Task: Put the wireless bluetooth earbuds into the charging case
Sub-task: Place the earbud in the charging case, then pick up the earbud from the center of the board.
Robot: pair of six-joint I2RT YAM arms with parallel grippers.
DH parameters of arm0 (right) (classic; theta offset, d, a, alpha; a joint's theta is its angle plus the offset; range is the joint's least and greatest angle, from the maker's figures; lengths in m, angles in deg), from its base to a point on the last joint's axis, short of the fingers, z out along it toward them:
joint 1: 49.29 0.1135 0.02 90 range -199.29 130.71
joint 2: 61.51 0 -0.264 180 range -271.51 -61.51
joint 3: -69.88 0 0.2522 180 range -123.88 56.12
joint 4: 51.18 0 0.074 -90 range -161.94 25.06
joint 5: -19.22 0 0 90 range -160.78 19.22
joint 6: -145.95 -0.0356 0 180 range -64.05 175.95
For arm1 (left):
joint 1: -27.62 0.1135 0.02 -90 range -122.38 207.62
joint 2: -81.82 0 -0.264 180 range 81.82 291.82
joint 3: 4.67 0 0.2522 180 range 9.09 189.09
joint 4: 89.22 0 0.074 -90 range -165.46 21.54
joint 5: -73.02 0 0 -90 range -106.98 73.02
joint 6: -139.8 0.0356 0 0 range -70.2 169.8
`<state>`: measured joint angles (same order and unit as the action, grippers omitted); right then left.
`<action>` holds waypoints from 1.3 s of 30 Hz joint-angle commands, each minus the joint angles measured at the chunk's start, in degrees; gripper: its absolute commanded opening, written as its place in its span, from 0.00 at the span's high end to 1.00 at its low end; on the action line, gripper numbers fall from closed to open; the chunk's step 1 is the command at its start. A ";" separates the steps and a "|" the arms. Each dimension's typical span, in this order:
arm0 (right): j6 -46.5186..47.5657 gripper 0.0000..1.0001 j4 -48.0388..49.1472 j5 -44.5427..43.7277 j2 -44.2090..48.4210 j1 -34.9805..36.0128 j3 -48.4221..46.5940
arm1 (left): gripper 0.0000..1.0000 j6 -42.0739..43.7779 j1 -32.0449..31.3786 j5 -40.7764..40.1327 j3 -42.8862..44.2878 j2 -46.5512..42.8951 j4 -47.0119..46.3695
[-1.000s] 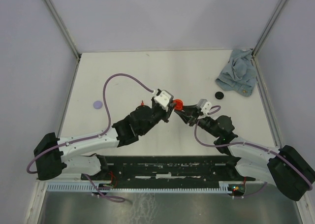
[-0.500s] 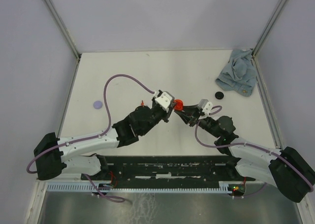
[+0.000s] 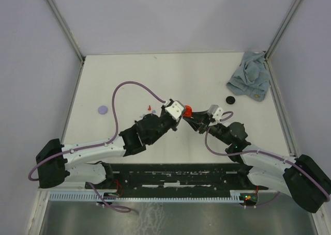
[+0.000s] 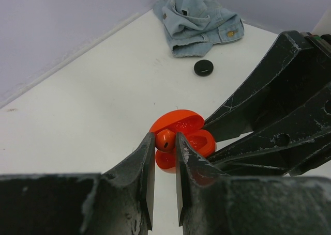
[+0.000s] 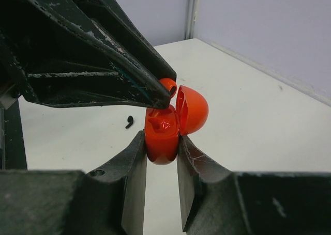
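Observation:
My right gripper (image 5: 162,142) is shut on the body of a red charging case (image 5: 161,129), whose domed lid (image 5: 192,110) stands open. My left gripper (image 4: 165,143) is shut on a small red earbud (image 4: 165,139), pinched at the fingertips right at the case's open mouth (image 4: 199,141). In the right wrist view the red earbud (image 5: 168,85) sits at the case's top edge, touching or nearly so. From above, the two grippers meet at the red case (image 3: 187,110) mid-table. A black earbud (image 5: 129,122) lies on the table beyond.
A blue-grey cloth (image 3: 251,80) is bunched in the far right corner, with a black round disc (image 3: 230,99) beside it. A lilac disc (image 3: 103,110) lies at the left. Tiny red and lilac pieces (image 3: 150,109) lie just left of the left wrist.
The left wrist has shifted a little toward the near edge and its cable loop has moved with it. The right arm and the case have held still.

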<state>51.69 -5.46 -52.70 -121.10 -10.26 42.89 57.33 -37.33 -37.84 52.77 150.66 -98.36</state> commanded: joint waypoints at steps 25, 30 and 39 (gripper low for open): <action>-0.18 0.94 2.53 -2.73 1.58 0.20 0.33 | 0.40 -1.50 -0.88 0.03 -2.22 -4.32 -2.99; -0.29 0.94 2.46 -3.52 1.37 0.20 0.40 | 0.31 -4.35 -0.88 -4.25 -1.64 -6.84 -1.17; -0.32 0.94 2.21 -3.98 1.07 0.21 0.38 | 0.24 -9.10 -0.70 -8.94 2.82 -3.68 4.07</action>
<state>51.72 -5.87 -55.87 -120.53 -10.29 43.63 52.54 -37.83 -43.79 51.20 145.30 -95.52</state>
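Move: The open orange charging case is some 2 cm to the right of the left hand and 1 cm ahead, about level with it; the left fingertips still pinch the orange earbud. From the left hand, a loose black earbud lies on the table roughly 12 cm ahead and 3 cm left, a black disc about 18 cm ahead and 25 cm right, both some 23 cm below. The right hand grips the case, its middle about 1 cm ahead and 1 cm left of the pads, level. The left hand draws back and down about 2 cm, edging slightly right, as its fingers start to open and let go of the earbud at the case. Then it opens them to about three quarters and backs off some 3.5 cm to the left, rising about 2 cm and coming forward again with a slight counter-clockwise turn, while the right hand keeps its grip on the case and barely drifts. ##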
